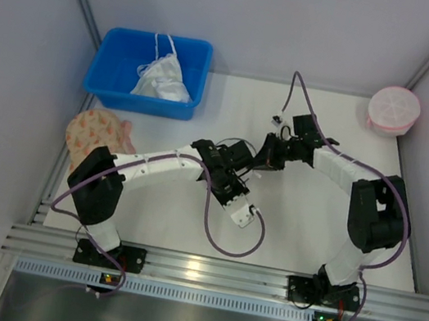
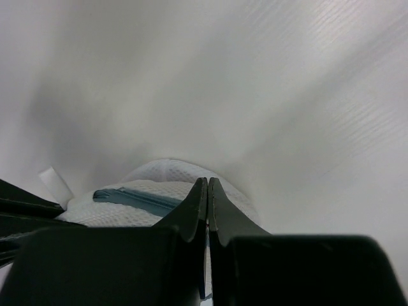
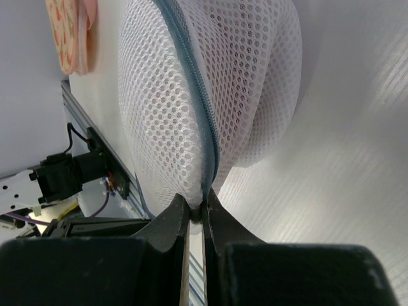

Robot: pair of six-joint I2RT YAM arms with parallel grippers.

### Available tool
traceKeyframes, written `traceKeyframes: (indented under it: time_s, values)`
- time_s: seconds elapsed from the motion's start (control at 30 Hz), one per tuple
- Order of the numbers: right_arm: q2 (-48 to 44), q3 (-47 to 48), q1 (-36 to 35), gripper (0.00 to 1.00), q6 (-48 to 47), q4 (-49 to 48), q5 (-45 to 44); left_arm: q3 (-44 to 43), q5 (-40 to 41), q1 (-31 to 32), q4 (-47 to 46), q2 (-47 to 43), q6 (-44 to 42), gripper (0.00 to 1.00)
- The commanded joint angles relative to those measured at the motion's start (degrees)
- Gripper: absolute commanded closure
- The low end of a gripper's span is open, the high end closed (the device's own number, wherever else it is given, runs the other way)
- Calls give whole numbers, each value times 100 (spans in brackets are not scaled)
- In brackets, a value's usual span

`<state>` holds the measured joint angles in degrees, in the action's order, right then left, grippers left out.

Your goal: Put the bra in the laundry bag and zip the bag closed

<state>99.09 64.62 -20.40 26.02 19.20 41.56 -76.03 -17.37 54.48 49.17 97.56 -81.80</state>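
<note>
The laundry bag (image 3: 210, 83) is a white mesh pouch with a grey-blue zipper, held up off the table. My right gripper (image 3: 204, 207) is shut on its zipper seam at the bag's near edge. In the left wrist view the bag (image 2: 153, 188) shows just beyond my left gripper (image 2: 207, 183), whose jaws are pressed together with nothing between them. In the top view the left gripper (image 1: 240, 167) and right gripper (image 1: 265, 157) meet at the table's middle and the arms cover the bag. The bra is not in view.
A blue bin (image 1: 118, 69) with a white garment (image 1: 162, 81) stands at the back left. A beige patterned disc (image 1: 99, 133) lies at the left edge and shows in the right wrist view (image 3: 67, 32). A pink round mesh bag (image 1: 393, 109) sits at the back right.
</note>
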Motion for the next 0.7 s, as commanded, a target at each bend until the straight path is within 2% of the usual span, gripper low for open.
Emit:
traceKeyframes:
  time_s: [0.0, 0.17, 0.33, 0.37, 0.43, 0.47, 0.5, 0.6, 0.67]
  values:
    - [67, 446, 256, 100, -308, -382, -421, 351, -830, 54, 594, -413, 173, 100]
    - [339, 885, 397, 100, -493, -250, -324, 756, -936, 54, 568, -598, 147, 100]
    - [664, 1298, 405, 100, -431, -163, -61, 704, -681, 37, -273, -537, 647, 100]
    - [699, 1473, 406, 87, -501, -6, 131, 530, -654, 28, -354, -475, 726, 100]
    - [770, 1623, 414, 69, -571, 153, 273, 213, -628, -16, -495, -178, 1086, 100]
    - [761, 1720, 440, 51, -598, 250, 334, -172, -636, -42, -487, -63, 1218, 100]
    - [700, 1755, 458, 42, -642, 399, 344, -349, -654, -103, -496, 43, 1428, 100]
    - [472, 1765, 660, 20, -791, 689, 256, -737, -689, -227, -697, 290, 1719, 100]
    - [410, 1834, 801, 16, -993, 891, 169, -738, -654, -253, -978, 308, 1781, 100]
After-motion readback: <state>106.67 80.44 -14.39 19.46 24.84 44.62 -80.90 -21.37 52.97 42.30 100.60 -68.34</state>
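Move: Between the right fingers the zip end of the laundry bag is already pinched. The bag's middle lies about 8 cm to the right hand's left, 1 cm back and some 4 cm below it. From there the blue bin is about 31 cm to the left and 19 cm farther out, the patterned pouch roughly 42 cm to the left and 3 cm back. For the shut left hand, the zip end is about 6 cm ahead and 1 cm right, level with it, and the bag's middle 5 cm ahead, 7 cm left, 4 cm lower. Letting go of the bag's zip end, the right fingers spread wide while the hand draws away forward about 7 cm, with some 3 cm of rise and a late slip to the right. The left hand, fingers shut throughout, eases back and left a centimetre beside the zip, then swings right, forward and slightly up, some 5 cm, turning about 15 degrees. ##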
